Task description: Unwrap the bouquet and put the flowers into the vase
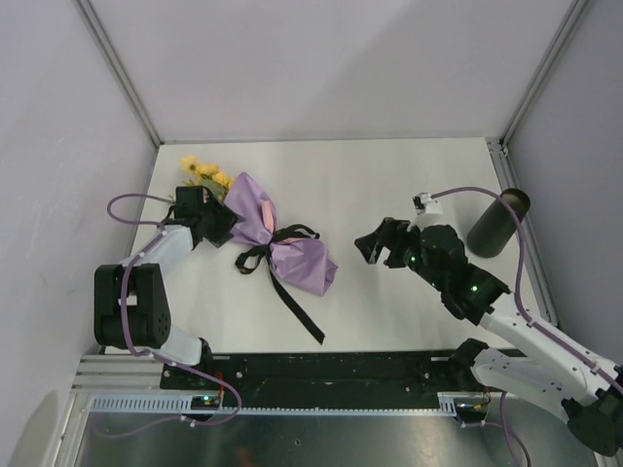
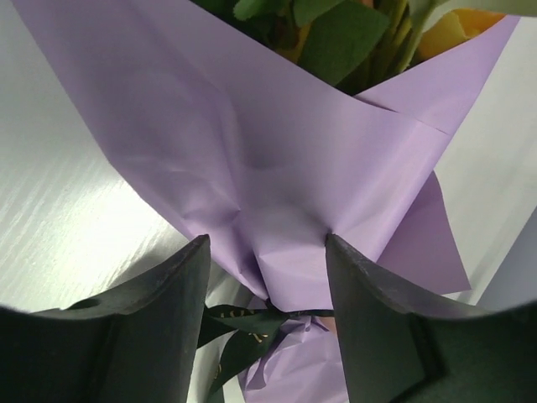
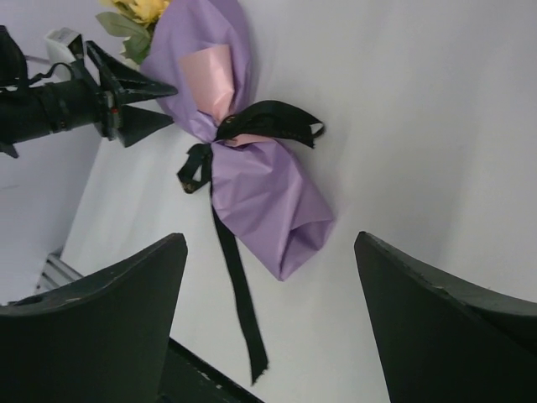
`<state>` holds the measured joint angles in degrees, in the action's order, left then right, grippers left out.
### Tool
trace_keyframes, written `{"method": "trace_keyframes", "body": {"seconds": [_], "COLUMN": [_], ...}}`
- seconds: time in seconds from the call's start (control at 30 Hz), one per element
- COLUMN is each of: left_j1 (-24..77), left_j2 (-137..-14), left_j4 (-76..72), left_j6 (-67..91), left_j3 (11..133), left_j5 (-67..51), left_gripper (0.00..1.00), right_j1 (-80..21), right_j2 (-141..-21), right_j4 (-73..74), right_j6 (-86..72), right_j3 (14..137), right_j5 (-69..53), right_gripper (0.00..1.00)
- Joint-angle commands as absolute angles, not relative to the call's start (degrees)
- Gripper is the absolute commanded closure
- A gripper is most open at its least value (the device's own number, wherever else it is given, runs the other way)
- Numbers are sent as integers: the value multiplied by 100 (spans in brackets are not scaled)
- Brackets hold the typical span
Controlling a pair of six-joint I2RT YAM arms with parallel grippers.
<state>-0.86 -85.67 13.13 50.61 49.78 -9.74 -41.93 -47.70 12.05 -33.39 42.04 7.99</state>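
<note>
The bouquet (image 1: 277,243) lies on the white table, its lilac wrap (image 2: 252,143) tied at the waist by a black ribbon (image 1: 268,245). The ribbon's long tail (image 3: 235,285) trails toward the near edge. The flowers (image 1: 202,172), yellow with green leaves (image 2: 336,34), poke out at the far left end. My left gripper (image 1: 216,226) straddles the wrap between the flowers and the knot, both fingertips (image 2: 336,252) pressing into the creased paper. My right gripper (image 1: 375,245) hovers open to the right of the bouquet with nothing between its fingers. The dark vase (image 1: 498,224) stands at the far right.
Pale walls close in the table (image 1: 389,175) at the back, left and right. A black base rail (image 1: 341,370) with the arm mounts runs along the near edge. A lilac cable (image 1: 467,192) loops from the right wrist close to the vase.
</note>
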Motion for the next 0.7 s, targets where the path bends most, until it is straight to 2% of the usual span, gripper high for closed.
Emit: {"method": "trace_keyframes", "body": {"seconds": [0.0, 0.17, 0.33, 0.43, 0.67], "left_j1": [-53, -53, -53, -53, -53], "left_j2": [-8635, -8585, -8304, -8137, -7808], "left_j4": [942, 819, 803, 810, 811], "left_j6": [5127, 5111, 5096, 5157, 5189], "left_j3": [4951, 4895, 4703, 4535, 4220], "left_j5": [-1273, -1702, -1923, -2107, -2194], "left_gripper": [41, 69, 95, 99, 100], "right_j1": [-4401, -5229, -6102, -6433, -6753], "right_j2": [-5202, -6001, -6927, -7676, -9201], "right_j4": [361, -427, -1155, -1452, -2004], "right_j6": [-3897, -4232, -4282, -4435, -4097], "right_j3": [4139, 3978, 3990, 4126, 4767], "right_j5": [465, 478, 1351, 1787, 1810], "right_gripper": [14, 20, 26, 31, 40]}}
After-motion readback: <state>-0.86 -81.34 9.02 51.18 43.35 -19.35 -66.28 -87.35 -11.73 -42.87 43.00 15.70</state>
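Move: The upper fold of the purple wrapper lies right at the left fingertips, about 1 cm below. From that hand the ribbon knot is some 5 cm back and 8 cm right, the yellow flowers about 12 cm ahead and 6 cm left. From the right hand the ribbon tail's middle lies about 17 cm left, 3 cm back and 20 cm below; the lower wrapper is roughly 15 cm left, 4 cm ahead and 19 cm below. Shut the half-open left fingers fully on the wrapper fold above the knot, easing right, then draw the pinched paper back and right, about 3 cm each way. Meanwhile sweep the right gripper about 16 cm left, then increasingly down about 15 cm and a little back to the ribbon tail, swinging it some 15 degrees counter-clockwise, tipping it down and narrowing its fingers without shutting them. ##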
